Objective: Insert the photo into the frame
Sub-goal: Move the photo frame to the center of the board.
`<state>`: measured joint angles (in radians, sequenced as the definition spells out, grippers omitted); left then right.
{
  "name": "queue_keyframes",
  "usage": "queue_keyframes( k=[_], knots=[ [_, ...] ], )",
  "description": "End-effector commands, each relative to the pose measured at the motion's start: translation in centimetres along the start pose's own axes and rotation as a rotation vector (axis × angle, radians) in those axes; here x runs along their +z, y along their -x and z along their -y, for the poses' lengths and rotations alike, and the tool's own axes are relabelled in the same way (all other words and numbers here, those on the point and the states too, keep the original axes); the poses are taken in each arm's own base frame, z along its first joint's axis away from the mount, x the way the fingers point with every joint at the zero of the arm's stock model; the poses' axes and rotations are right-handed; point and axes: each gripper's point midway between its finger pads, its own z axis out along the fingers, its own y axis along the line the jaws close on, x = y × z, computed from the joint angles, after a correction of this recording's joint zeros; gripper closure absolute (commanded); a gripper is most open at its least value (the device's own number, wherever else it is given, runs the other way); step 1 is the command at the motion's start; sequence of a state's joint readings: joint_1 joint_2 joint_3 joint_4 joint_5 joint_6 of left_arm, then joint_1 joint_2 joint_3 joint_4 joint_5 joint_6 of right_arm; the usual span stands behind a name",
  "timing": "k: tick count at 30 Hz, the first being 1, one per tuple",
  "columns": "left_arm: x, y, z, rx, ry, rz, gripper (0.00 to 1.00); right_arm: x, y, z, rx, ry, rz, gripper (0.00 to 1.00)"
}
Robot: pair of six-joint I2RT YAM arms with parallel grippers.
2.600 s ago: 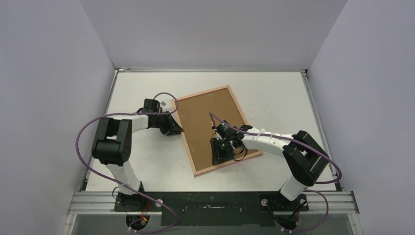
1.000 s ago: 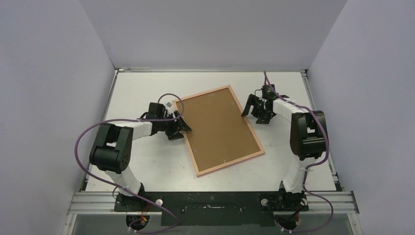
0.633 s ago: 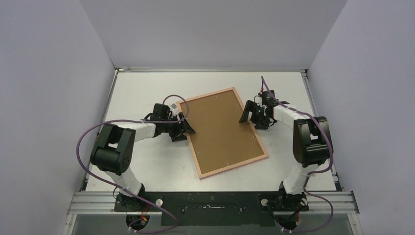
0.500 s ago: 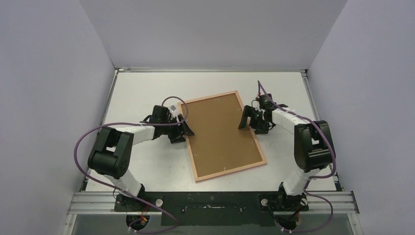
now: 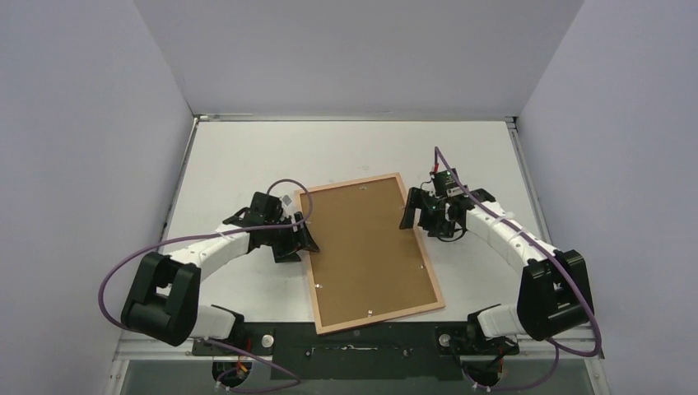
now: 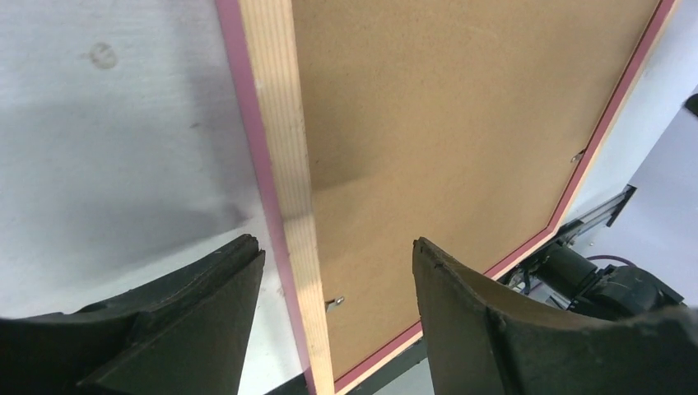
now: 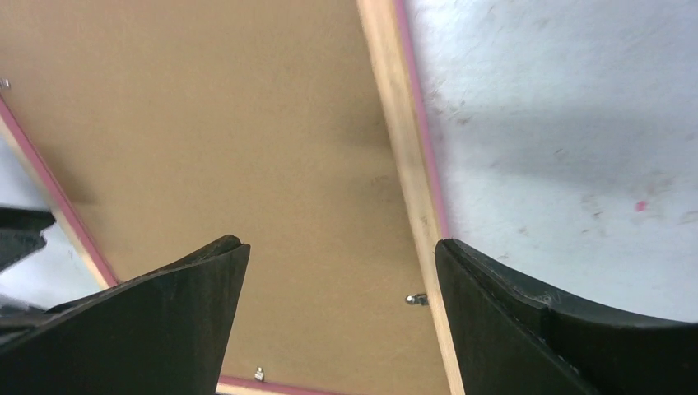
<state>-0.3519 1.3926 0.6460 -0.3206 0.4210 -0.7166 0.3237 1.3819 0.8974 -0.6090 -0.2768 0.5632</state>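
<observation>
The frame (image 5: 348, 183) lies back-up in the middle of the table, with a tan wood rail and a pink outer edge. A brown backing board (image 5: 369, 247) fills it. The photo is hidden. My left gripper (image 5: 303, 239) is open at the frame's left side. In the left wrist view it (image 6: 336, 244) straddles the wooden rail (image 6: 278, 123), one finger over the table and one over the board. My right gripper (image 5: 411, 212) is open at the right side. In the right wrist view it (image 7: 339, 244) spans the board (image 7: 206, 123) and the right rail (image 7: 393, 107).
Small metal tabs (image 6: 333, 303) (image 7: 417, 299) stick out from the rails over the board. The frame's near end reaches over the black rail (image 5: 354, 350) at the table's front edge. White table (image 5: 247, 156) lies to either side, and grey walls close in on three sides.
The frame has slid toward the front edge and turned straighter. The right gripper moved out from over the board to the frame's right edge. The left gripper moved nearer along the left edge.
</observation>
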Motion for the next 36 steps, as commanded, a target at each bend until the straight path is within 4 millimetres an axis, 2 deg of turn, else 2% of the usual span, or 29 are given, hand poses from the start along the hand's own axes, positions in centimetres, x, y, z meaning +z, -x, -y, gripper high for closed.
queue_keyframes(
  k=[1,4,7,9,11,14,18,20,25,29,33,36],
  knots=[
    [-1.9,1.3,0.1,0.052,0.053,0.057,0.35,-1.7,4.6,0.1,-0.005,-0.093,0.148,0.14],
    [-2.1,2.0,0.0,0.050,0.073,0.069,0.34,-1.8,7.2,-2.1,-0.029,-0.064,0.197,0.15],
    [-2.4,3.1,-0.4,0.046,0.100,0.091,0.33,-1.1,8.4,-5.5,-0.055,-0.009,0.216,0.19],
    [-2.8,4.6,-0.5,0.033,0.095,0.114,0.32,-0.1,8.9,-7.8,-0.028,0.033,0.222,0.23],
    [-3.3,6.8,-0.4,0.018,0.072,0.140,0.32,1.0,9.6,-10.3,0.055,0.086,0.248,0.29],
    [-3.9,11.3,0.4,0.017,0.028,0.191,0.32,3.0,10.3,-13.3,0.164,0.167,0.286,0.33],
    [-3.7,16.4,1.3,0.057,0.007,0.241,0.32,5.5,11.6,-15.8,0.265,0.199,0.306,0.35],
    [-3.0,18.6,1.3,0.072,0.003,0.253,0.32,6.7,12.2,-16.6,0.293,0.190,0.314,0.35],
    [-0.7,22.6,1.3,0.151,-0.018,0.249,0.32,10.0,12.7,-16.4,0.380,0.120,0.308,0.36],
    [0.1,25.5,2.9,0.230,-0.083,0.276,0.33,11.3,13.7,-16.4,0.415,0.114,0.352,0.37],
    [0.5,27.3,5.1,0.272,-0.183,0.291,0.33,12.7,14.3,-16.5,0.420,0.106,0.359,0.39],
    [1.3,27.8,5.5,0.279,-0.225,0.280,0.34,13.7,14.5,-16.5,0.418,0.102,0.354,0.41]
  ],
)
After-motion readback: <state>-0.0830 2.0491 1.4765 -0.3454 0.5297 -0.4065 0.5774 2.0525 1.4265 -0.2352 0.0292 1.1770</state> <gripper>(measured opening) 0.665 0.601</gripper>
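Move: The frame's far-left corner lies about 21 cm ahead of the left hand, 4 cm to its left and 3 cm below; the frame's left bar is directly under that hand. For the right hand, the middle of the frame's far bar is roughly 21 cm ahead, 21 cm to its left and 7 cm below, with the far clip about 19 cm ahead and 16 cm left. The right bar is 2 cm ahead of that hand and 3 cm to its right. The frame's far end is what both hands travel to, leaving its sides. The right hand rises and goes forward, then swings left across the backboard while sinking to just inside the far bar, some 17 cm forward and 16 cm left in all, turning clockwise and partly closing its fingers. The left hand lifts slightly and runs about 25 cm forward along the left bar to just past the far-left corner, fingers tilting outward and staying open. ##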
